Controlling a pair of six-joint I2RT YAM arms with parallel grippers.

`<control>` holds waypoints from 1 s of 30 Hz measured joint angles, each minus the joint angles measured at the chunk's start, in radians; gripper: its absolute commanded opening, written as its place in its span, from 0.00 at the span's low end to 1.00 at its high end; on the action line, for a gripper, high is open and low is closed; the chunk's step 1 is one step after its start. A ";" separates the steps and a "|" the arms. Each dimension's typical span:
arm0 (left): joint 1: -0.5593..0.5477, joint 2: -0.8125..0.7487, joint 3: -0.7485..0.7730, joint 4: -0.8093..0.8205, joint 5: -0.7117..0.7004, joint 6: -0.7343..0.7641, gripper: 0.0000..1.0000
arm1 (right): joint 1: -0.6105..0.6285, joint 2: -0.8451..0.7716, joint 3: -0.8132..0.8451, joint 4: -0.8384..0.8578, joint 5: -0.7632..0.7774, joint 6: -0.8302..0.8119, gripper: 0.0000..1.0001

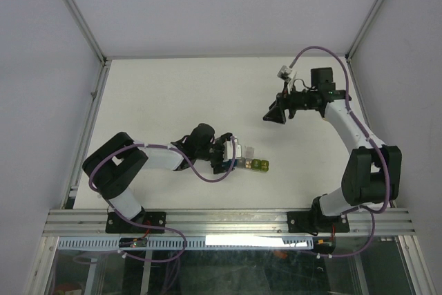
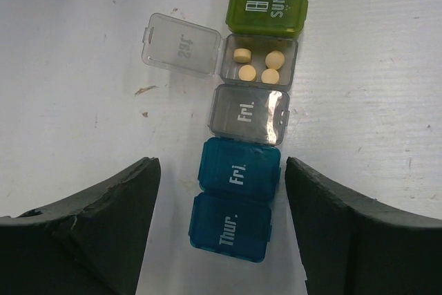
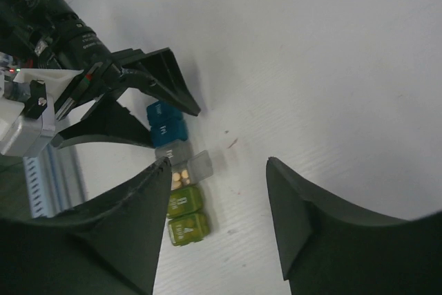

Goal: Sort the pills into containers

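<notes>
The containers (image 2: 239, 170) form a strip across the white table, with blue compartments at the left end, then grey, then green. One grey compartment stands with its lid (image 2: 181, 44) flipped open. Several pale round pills (image 2: 242, 54) lie in it. My left gripper (image 2: 219, 167) is open, and its fingers (image 2: 117, 205) flank the blue end with a gap on each side. My right gripper (image 3: 217, 164) is open and empty, held above the table to the back right (image 1: 275, 114). Its view shows the containers (image 3: 185, 202) and the left gripper (image 3: 148, 94).
The white table (image 1: 173, 94) is walled on three sides by white panels with metal posts. An aluminium rail (image 1: 228, 220) that carries both arm bases runs along the near edge. Small brown specks (image 2: 145, 90) mark the surface behind the strip.
</notes>
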 measured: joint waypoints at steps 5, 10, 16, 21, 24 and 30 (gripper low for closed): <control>0.000 0.005 0.003 -0.023 0.026 -0.010 0.61 | 0.024 0.078 -0.061 -0.007 0.006 0.087 0.39; 0.000 0.017 0.007 -0.023 0.054 -0.029 0.49 | 0.042 0.149 -0.063 -0.002 0.045 0.133 0.29; 0.000 0.029 0.014 -0.023 0.075 -0.058 0.37 | 0.064 0.249 -0.063 0.000 0.089 0.161 0.11; 0.000 0.032 0.016 -0.019 0.074 -0.076 0.34 | 0.074 0.313 -0.063 -0.001 0.114 0.171 0.07; -0.002 0.034 0.016 -0.012 0.073 -0.089 0.33 | 0.087 0.332 -0.062 -0.004 0.117 0.171 0.06; -0.026 0.035 0.016 -0.001 0.042 -0.098 0.33 | 0.117 0.369 -0.061 -0.017 0.116 0.171 0.05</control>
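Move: The left hand's open fingers straddle the blue Fri. box of the pill organizer, its middle about 2 cm back, 1 cm right and 1 cm below; the open Sat. box is some 7 cm right and 2 cm back. From the empty right hand, the Sat. box's flipped-open clear lid is about 6 cm back, 5 cm left and 17 cm below; the open Sat. box lies 4 cm behind that lid, the green Sun. box 3 cm right of the Sat. box. Right hand sinks about 14 cm towards the open lid, shutting empty, while left pinches the blue Fri. box. ##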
